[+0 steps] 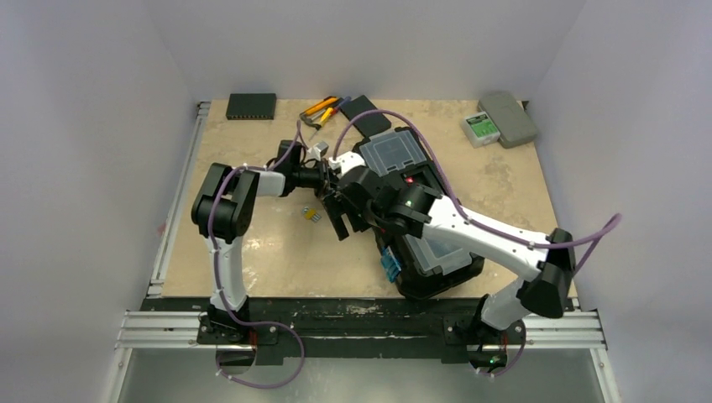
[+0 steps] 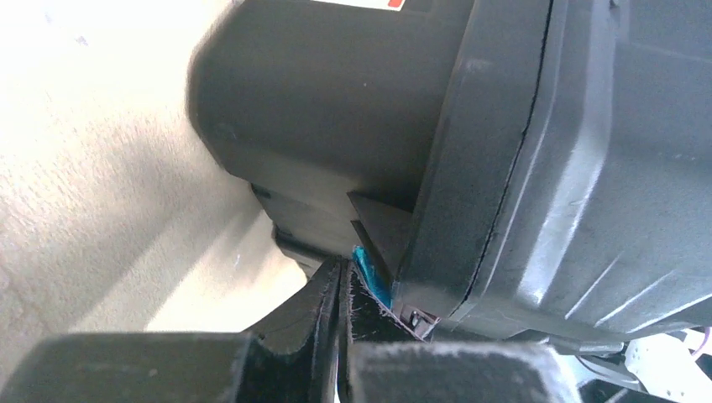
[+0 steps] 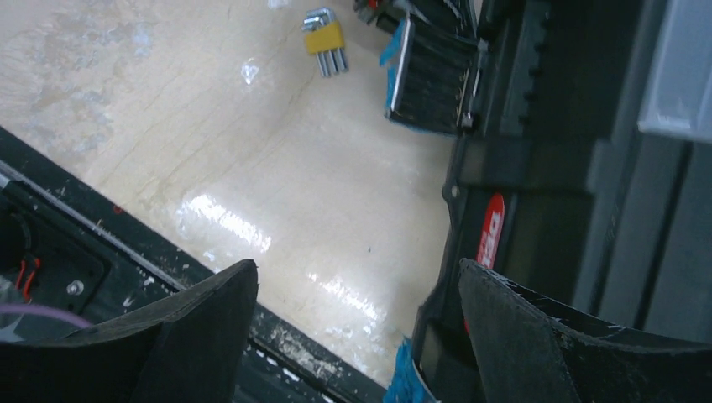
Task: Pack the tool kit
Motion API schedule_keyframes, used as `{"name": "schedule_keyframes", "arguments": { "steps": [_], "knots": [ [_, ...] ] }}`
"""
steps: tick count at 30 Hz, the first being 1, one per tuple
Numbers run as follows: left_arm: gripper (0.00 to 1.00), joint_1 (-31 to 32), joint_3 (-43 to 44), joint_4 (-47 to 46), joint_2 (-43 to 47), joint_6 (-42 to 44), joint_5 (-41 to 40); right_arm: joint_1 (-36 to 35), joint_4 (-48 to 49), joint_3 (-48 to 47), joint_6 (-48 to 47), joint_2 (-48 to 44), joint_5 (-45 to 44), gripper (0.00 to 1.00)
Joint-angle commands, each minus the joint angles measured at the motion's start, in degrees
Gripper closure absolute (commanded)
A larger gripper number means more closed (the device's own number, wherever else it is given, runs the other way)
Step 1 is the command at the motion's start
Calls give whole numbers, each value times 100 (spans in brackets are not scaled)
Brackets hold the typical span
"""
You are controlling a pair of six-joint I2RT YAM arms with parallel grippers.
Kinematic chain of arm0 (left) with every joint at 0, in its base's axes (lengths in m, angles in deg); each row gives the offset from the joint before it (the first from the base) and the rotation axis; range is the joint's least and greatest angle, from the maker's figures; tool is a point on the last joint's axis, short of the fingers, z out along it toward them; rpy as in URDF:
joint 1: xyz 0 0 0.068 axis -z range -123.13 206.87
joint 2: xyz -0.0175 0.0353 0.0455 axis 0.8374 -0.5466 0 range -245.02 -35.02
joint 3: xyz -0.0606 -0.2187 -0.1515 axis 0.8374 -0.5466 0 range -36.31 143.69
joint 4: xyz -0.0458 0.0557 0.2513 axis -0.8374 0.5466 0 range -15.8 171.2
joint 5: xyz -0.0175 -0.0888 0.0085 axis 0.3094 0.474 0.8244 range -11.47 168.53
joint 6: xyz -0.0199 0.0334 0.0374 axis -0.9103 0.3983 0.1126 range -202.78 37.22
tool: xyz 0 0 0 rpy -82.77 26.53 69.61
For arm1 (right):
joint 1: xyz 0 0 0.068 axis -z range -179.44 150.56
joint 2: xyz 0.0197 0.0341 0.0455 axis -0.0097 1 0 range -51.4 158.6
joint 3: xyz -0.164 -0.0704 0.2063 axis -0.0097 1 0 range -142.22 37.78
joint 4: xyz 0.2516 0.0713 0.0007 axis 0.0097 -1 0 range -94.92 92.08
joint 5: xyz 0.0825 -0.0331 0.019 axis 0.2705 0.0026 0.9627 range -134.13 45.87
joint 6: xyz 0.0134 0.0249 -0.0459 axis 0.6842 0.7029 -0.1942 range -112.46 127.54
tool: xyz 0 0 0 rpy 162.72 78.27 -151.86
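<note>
The black toolbox (image 1: 393,155) lies askew right of the table's middle, with clear-lidded compartments and a blue latch (image 1: 390,265) on its near side. My left gripper (image 1: 332,178) is at the box's left end. In the left wrist view its fingers (image 2: 323,311) are pressed together, shut on nothing, with the tip beside a blue latch (image 2: 370,274) under the toolbox (image 2: 546,168). My right gripper (image 1: 340,215) hangs open at the box's front-left edge. In the right wrist view, the right gripper (image 3: 357,290) has one finger over bare table and the other by the red-labelled handle (image 3: 489,227).
A yellow hex key set (image 1: 312,213) lies on the table left of the toolbox. Yellow-black and red-handled tools (image 1: 322,108) lie at the back. A flat black box (image 1: 251,105) sits back left and a grey case and a small clear box with green in it back right.
</note>
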Motion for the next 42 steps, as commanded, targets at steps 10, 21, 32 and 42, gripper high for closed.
{"name": "schedule_keyframes", "arguments": {
  "steps": [10, 21, 32, 42],
  "knots": [
    [100, 99, -70, 207, 394, 274, 446, -22, -523, -2005, -565, 2200, -896, 21],
    [100, 97, -18, 500, 463, 489, 390, -5, -737, -2500, -508, 3168, -2009, 36],
    [100, 46, -33, 637, 505, 595, 321, 48, -686, -2652, -474, 3444, -2506, 92],
    [100, -584, -505, 2116, 1319, 1447, -1017, 586, 573, -1646, -285, 2201, -290, 100]
  ]
}}
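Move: The toolbox's farther latch, its blue-taped flap already standing out from the box, is the right hand's mark: some 9 cm ahead, 3 cm left and 10 cm below. The box's nearer blue-taped latch lies about 5 cm back, 8 cm right and 12 cm down from that hand. The yellow key set lies on the table roughly 8 cm ahead, 12 cm left and 21 cm below it. From the left hand, shut at the flap's far end, the flap's middle is about 4 cm back and 2 cm right, nearly level. Forward and down, about 9 cm each with a little left, the right hand comes onto the farther latch, its fingers swinging nearly 30 degrees to point more steeply down, then shuts and pinches the taped flap and starts to rise a centimetre. The left hand, closed, eases 2 cm back at the flap, stays there until the pinch, then draws off 4 cm to the left. ##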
